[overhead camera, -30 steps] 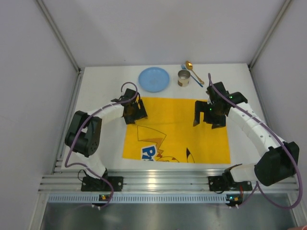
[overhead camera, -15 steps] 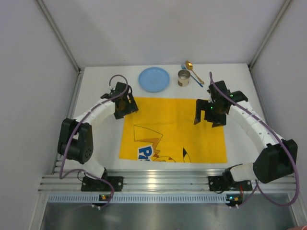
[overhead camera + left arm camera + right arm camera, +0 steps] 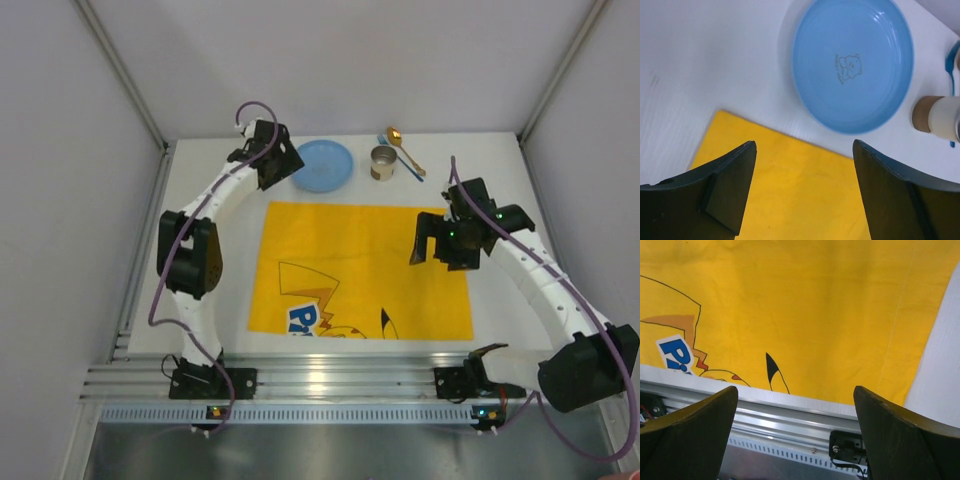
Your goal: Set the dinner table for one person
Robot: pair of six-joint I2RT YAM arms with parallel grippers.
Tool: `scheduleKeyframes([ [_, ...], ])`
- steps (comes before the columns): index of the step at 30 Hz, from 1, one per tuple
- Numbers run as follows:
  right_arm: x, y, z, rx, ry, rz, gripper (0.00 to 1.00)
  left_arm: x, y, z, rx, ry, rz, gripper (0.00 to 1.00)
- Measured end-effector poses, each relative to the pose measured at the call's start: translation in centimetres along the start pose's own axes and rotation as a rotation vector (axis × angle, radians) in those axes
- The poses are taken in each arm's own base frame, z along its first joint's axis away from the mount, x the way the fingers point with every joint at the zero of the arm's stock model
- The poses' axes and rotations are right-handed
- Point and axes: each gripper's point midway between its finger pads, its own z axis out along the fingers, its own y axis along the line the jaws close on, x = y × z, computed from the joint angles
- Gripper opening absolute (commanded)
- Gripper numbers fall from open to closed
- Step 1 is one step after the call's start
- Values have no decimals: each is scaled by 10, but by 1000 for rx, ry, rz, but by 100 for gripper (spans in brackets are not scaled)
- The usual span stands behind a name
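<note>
The white dinner table (image 3: 215,300) carries a yellow printed placemat (image 3: 360,265), lying flat. A blue plate (image 3: 322,165) sits behind the mat; in the left wrist view the plate (image 3: 852,62) lies just past the mat's far corner (image 3: 780,195). A metal cup (image 3: 383,162) stands right of the plate, with a gold spoon (image 3: 402,146) and a blue utensil beside it. My left gripper (image 3: 281,168) is open and empty, at the plate's left edge. My right gripper (image 3: 440,243) is open and empty above the mat's right part (image 3: 805,310).
The silver rail (image 3: 330,380) runs along the table's near edge, with both arm bases on it; it shows in the right wrist view (image 3: 790,415). White walls with corner posts close in the table at left, right and back.
My left gripper has left the mat's upper left corner and swung back and right to the blue plate. The mat shifted left. My right gripper moved slightly nearer and right.
</note>
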Motion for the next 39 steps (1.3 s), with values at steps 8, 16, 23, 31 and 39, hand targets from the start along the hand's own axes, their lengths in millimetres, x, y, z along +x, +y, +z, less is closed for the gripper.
scheduleKeyframes([
  [8,0,-20,-1,73,5,80,100,22,8,103,-72,81,-21,81],
  [16,-2,-37,11,141,40,157,100,11,14,147,-15,110,-82,55],
  [23,-29,-33,37,163,128,171,100,26,4,163,72,169,-99,0],
  [31,-206,29,73,-57,-63,182,100,30,-6,162,151,215,-103,0],
  [39,-295,25,170,-133,-136,325,100,21,-5,78,183,247,-52,0],
])
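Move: The plate's middle lies about 13 cm ahead of the left hand, 12 cm to its right and 13 cm below; the placemat's middle is some 20 cm back and 24 cm right of that hand. From the right hand the cup stands roughly 32 cm ahead, 11 cm left and 9 cm lower, with the gold spoon about 37 cm ahead and 4 cm left, 13 cm below. Left sinks forward, pinches the plate's left rim, lifts back; open right reaches 34 cm forward towards the cup. ##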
